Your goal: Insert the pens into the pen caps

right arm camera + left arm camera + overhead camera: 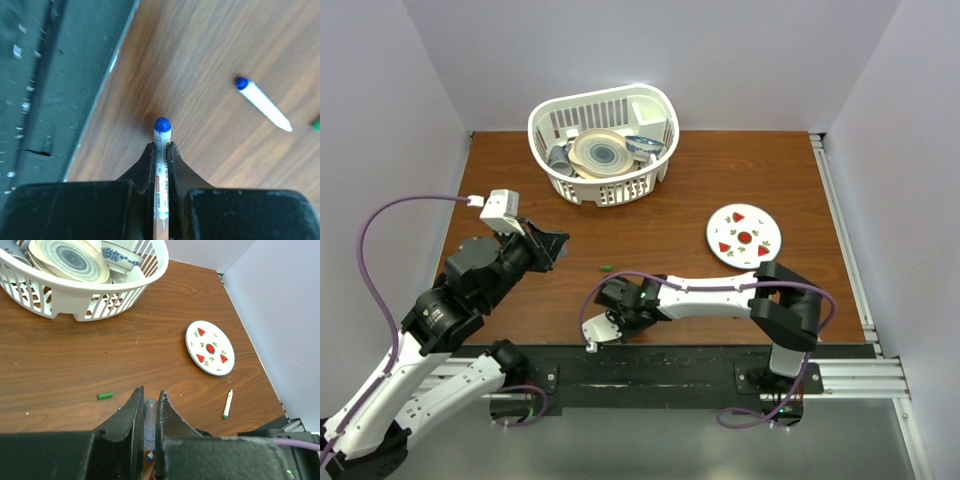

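Note:
My left gripper (558,248) (149,392) is shut on a pale bluish translucent pen cap (149,412), held above the table. My right gripper (634,319) (161,145) is shut on a white pen (162,131) whose blue end sticks out past the fingertips, near the table's front edge. A second white pen with a blue end (262,104) lies on the wood to the right of it. A green cap (606,268) (105,396) lies on the table between the grippers. A third pen with a green end (228,404) lies below the plate. No third cap shows.
A white basket (550,110) (75,305) holding a plate, bowl and cups stands at the back. A white plate with a watermelon pattern (745,235) (210,347) lies at the right. The table's metal front edge (75,100) runs close to the right gripper.

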You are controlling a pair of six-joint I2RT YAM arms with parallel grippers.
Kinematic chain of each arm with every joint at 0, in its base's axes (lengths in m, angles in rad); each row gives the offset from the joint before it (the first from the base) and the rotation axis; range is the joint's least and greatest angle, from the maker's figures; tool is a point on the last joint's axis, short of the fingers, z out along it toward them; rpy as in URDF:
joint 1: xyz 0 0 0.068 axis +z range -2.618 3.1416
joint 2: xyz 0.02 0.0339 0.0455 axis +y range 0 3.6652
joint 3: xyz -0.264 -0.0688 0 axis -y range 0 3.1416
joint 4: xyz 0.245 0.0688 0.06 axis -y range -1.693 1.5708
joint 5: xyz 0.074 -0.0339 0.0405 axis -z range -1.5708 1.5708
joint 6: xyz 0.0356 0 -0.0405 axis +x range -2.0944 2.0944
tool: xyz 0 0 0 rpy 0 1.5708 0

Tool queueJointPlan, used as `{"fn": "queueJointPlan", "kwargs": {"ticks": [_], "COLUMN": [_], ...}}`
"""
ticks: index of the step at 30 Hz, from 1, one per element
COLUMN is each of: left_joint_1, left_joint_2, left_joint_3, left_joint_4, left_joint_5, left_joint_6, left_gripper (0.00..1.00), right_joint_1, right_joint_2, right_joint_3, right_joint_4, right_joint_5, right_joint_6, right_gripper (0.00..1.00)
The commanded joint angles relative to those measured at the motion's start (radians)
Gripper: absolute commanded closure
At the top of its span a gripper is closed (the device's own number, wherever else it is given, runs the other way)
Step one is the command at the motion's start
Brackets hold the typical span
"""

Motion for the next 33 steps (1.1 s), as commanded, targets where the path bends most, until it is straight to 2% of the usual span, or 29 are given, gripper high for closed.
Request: {"fn": "queueJointPlan", "kwargs": {"ticks": [1, 3, 7, 16, 22, 24, 25, 28, 29, 30, 31, 32, 33], "left_joint_1": [0.005, 0.005, 0.005, 0.007, 0.005, 0.007, 0.005, 0.005, 0.005, 0.007, 0.005, 0.005, 0.007], "left_joint_2": [0.006, 0.018, 0.035, 0.051, 0.061, 0.07, 0.09, 0.107, 0.106, 0.103, 0.097, 0.092, 0.091], "left_joint_3": [-0.014, -0.025, -0.049, -0.054, -0.05, -0.037, -0.013, 0.033, 0.044, 0.055, 0.078, 0.09, 0.105], "left_joint_4": [0.058, 0.069, 0.088, 0.101, 0.098, 0.089, 0.082, 0.062, 0.057, 0.055, 0.054, 0.043, 0.036], "left_joint_5": [0.016, 0.02, 0.027, 0.02, -0.02, -0.028, -0.03, -0.04, -0.054, -0.062, -0.069, -0.086, -0.092], "left_joint_6": [0.019, 0.019, 0.018, 0.024, 0.039, 0.048, 0.05, 0.054, 0.056, 0.059, 0.07, 0.074, 0.081], "left_gripper": [1.0, 1.0, 1.0, 1.0, 1.0, 1.0, 1.0, 1.0, 1.0, 1.0, 1.0, 1.0, 1.0], "right_joint_1": [-0.016, -0.019, -0.028, -0.033, -0.038, -0.048, -0.05, -0.05, -0.051, -0.051, -0.051, -0.054, -0.064], "right_joint_2": [0.016, 0.025, 0.032, -0.016, -0.157, -0.246, -0.278, -0.378, -0.395, -0.422, -0.429, -0.433, -0.432], "right_joint_3": [0.004, 0.003, -0.005, -0.023, -0.089, -0.124, -0.165, -0.253, -0.27, -0.285, -0.307, -0.307, -0.305], "right_joint_4": [0.014, 0.02, 0.032, 0.06, 0.164, 0.256, 0.294, 0.441, 0.496, 0.515, 0.523, 0.482, 0.448], "right_joint_5": [-0.045, -0.04, -0.035, -0.046, -0.084, -0.109, -0.109, -0.047, -0.013, 0.074, 0.122, 0.162, 0.208], "right_joint_6": [-0.104, -0.119, -0.127, -0.139, -0.081, 0.001, 0.046, 0.348, 0.585, 0.718, 0.849, 1.102, 1.219], "right_gripper": [0.98, 0.93, 0.77, 0.69, 0.66, 0.64, 0.63, 0.61, 0.6, 0.6, 0.54, 0.53, 0.53]}}
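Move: The right hand, pen in its fingers, is taking it to bare table almost directly beneath, about 1 cm ahead and 2 cm below. At table level, the loose pen lies some 4 cm ahead and 5 cm left of this hand, and the green cap about 9 cm ahead and 7 cm left. From the left hand, that table spot is roughly 5 cm back, 12 cm right and 29 cm below. The right fingers let go of the pen on the table: they sink the last 1 cm while edging about as far forward, then spread nearly half open. The hand then climbs some 10 cm straight up off the pen, its tips swinging left about 35 degrees as it turns clockwise. The left hand, keeping the clear cap pinched, eases about 2 cm forward and down. ##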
